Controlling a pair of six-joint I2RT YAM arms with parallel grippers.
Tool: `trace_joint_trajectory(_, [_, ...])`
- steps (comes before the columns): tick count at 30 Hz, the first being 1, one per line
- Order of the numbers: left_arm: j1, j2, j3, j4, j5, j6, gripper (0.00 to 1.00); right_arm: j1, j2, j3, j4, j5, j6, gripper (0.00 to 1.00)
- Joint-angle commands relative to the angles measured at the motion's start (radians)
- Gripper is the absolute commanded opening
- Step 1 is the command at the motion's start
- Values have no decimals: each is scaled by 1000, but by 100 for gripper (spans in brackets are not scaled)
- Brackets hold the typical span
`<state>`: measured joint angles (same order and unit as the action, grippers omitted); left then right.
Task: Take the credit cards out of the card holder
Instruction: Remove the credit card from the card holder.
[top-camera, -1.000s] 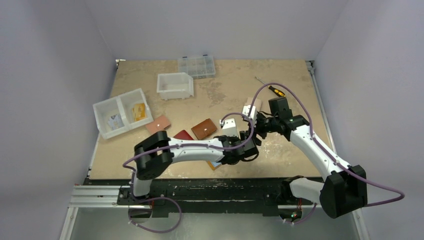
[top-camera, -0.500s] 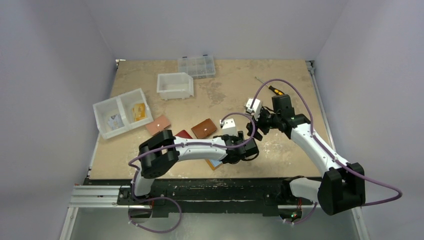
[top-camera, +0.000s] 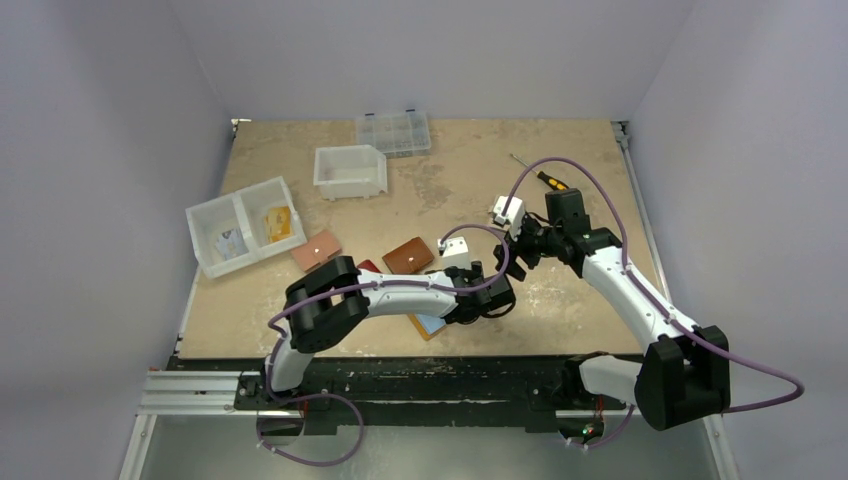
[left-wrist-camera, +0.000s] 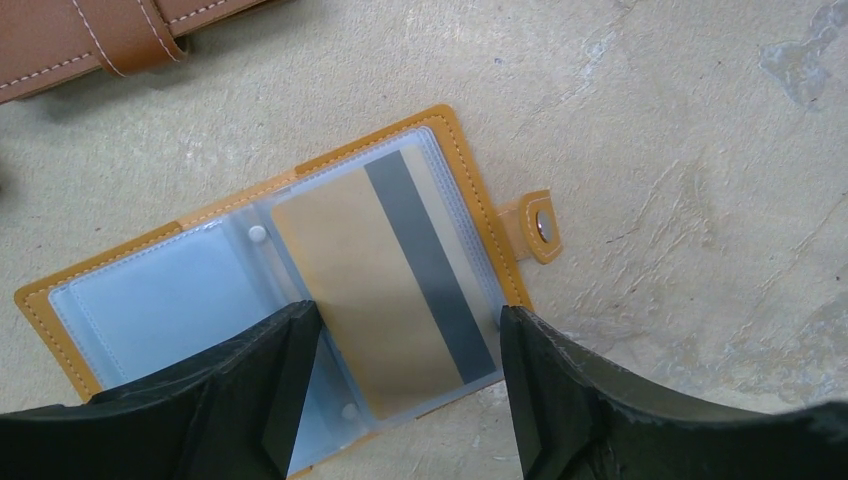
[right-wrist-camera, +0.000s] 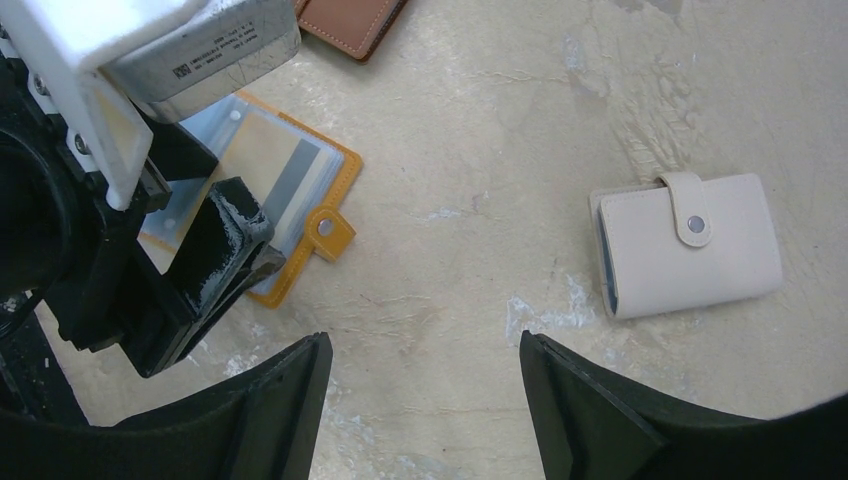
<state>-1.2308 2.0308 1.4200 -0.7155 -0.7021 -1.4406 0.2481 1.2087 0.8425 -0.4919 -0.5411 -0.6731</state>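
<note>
The card holder (left-wrist-camera: 470, 170) lies open on the table, mustard-yellow with clear sleeves and a snap tab (left-wrist-camera: 540, 225). A yellow-orange credit card (left-wrist-camera: 370, 290) with a dark stripe sits in its right sleeve. A light blue card (left-wrist-camera: 160, 300) fills the left sleeve. My left gripper (left-wrist-camera: 405, 390) is open just above the holder, its fingers either side of the striped card's near end, holding nothing. In the top view the holder (top-camera: 430, 326) pokes out under the left gripper (top-camera: 480, 305). My right gripper (right-wrist-camera: 420, 400) hangs open over bare table to the right of the holder (right-wrist-camera: 335, 235).
A cream snap wallet (right-wrist-camera: 690, 245) lies behind the right gripper. A brown wallet (top-camera: 408, 256), a dark red one (top-camera: 368, 268) and a pinkish one (top-camera: 316, 249) lie behind the holder. White bins (top-camera: 245, 225) (top-camera: 350, 170), a clear organiser (top-camera: 393, 132) and a screwdriver (top-camera: 548, 180) stand farther back.
The left arm's elbow has swung right, and its gripper stays over the holder. The right gripper drew back a little to the right, away from the left one.
</note>
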Motion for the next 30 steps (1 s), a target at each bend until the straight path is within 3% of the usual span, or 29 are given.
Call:
trace_joint_trajectory(1, [2, 2, -11, 3, 6, -16, 69, -5, -11, 6, 18, -1, 4, 77])
trace_joint_trajectory(14, [2, -73, -85, 34, 17, -5, 55, -7, -11, 4, 7, 4, -2, 77])
trace_joint_trajectory(25, [11, -274, -354, 312, 70, 103, 36, -7, -9, 7, -22, -63, -28, 76])
trace_joint_trajectory(30, [29, -324, -445, 448, 131, 176, 33, -7, 9, 12, -66, -155, -67, 75])
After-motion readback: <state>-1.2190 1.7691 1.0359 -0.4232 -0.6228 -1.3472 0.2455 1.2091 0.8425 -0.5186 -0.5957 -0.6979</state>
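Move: The card under the clear sleeve of the open yellow holder lies right at my left fingertips, its middle about 1 cm ahead, 1 cm left and just below. The holder's blue page is some 8 cm to my left and 1 cm back. The brown holder sits roughly 12 cm left and 11 cm ahead, the red one about 19 cm left and 4 cm ahead. From my right hand the card is about 12 cm left, 7 cm back and 11 cm down. I start closing my left fingers, from wide to about half that gap, staying low over the sleeve. Then I sweep about 4 cm left and 2 cm back at the same height, still closing and rolling slightly. My right-hand finger travels from the sleeve's outer edge across the card towards the spine, dragging on the sleeve. ##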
